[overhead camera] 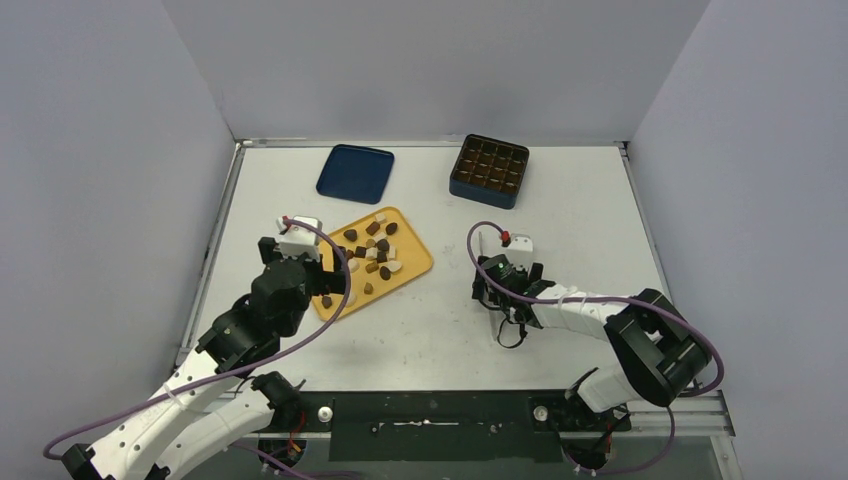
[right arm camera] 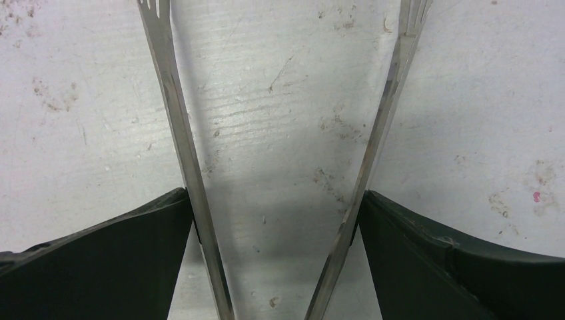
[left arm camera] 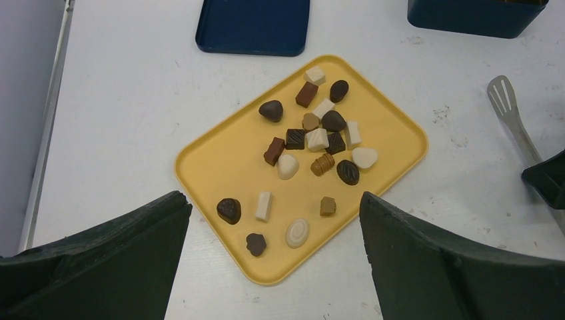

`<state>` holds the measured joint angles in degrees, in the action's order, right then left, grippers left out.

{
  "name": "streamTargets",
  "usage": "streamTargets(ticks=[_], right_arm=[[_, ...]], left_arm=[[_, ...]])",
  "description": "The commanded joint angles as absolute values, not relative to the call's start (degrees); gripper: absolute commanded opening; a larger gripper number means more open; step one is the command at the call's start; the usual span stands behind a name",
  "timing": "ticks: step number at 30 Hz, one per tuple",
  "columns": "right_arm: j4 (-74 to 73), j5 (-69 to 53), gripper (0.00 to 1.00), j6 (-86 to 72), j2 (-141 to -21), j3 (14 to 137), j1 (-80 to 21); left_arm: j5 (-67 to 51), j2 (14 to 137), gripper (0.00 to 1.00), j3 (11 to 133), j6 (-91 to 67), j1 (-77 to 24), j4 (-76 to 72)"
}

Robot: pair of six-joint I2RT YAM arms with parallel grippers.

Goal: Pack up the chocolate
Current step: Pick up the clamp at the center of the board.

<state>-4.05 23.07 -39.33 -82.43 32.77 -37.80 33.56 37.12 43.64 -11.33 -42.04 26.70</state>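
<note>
Several chocolate (left arm camera: 316,140) pieces, dark brown, caramel and white, lie loose on a yellow tray (left arm camera: 220,160) left of the table's middle (overhead camera: 372,250). My left gripper (left arm camera: 273,200) hovers open over the tray's near corner with nothing between its fingers; from above it is at the tray's left end (overhead camera: 338,282). My right gripper (right arm camera: 274,195) (overhead camera: 505,280) is low over the bare table, right of the tray. It is open around metal tongs (right arm camera: 176,120): each tong arm lies against the inner face of a finger. The spread tong tips point away from it (left arm camera: 501,97).
A dark blue gridded box (overhead camera: 489,170) with empty cells stands at the back right. Its flat blue lid (overhead camera: 355,172) lies at the back, just behind the tray. Grey walls close in the table on three sides.
</note>
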Motion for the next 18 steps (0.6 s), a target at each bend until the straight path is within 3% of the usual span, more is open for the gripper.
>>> streamTargets(ticks=[1, 9, 18], right_arm=[[-4.0, 23.4, 0.95, -39.8, -84.9, 32.5, -37.3], [-6.0, 24.7, 0.82, -39.9, -85.0, 33.7, -38.0], [-11.4, 21.2, 0.65, -35.4, -75.5, 35.5, -39.2]], left_arm=[[33.0, 36.6, 0.97, 43.8, -10.9, -41.7, 24.0], [34.1, 36.8, 0.97, 44.0, -11.4, -41.7, 24.3], [33.7, 40.0, 0.97, 45.1, -13.9, -41.7, 26.9]])
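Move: The clamp lies between my right hand's open fingers: its middle is level with the hand fore and aft, about 1 cm to the left and 1 cm below, hinge end towards me. The yellow tray is some 24 cm to the left and 4 cm ahead; the chocolate box is about 20 cm ahead and 2 cm left. For my left hand the clamp lies roughly 27 cm right, 3 cm ahead and 24 cm below. I close my right fingers about a quarter of their range on the clamp's two legs, keeping the pads on their outer sides and squeezing them towards each other. Meanwhile I creep forward barely 1 cm along the clamp, then draw back a little over 1 cm towards the hinge end, staying low over the board. ##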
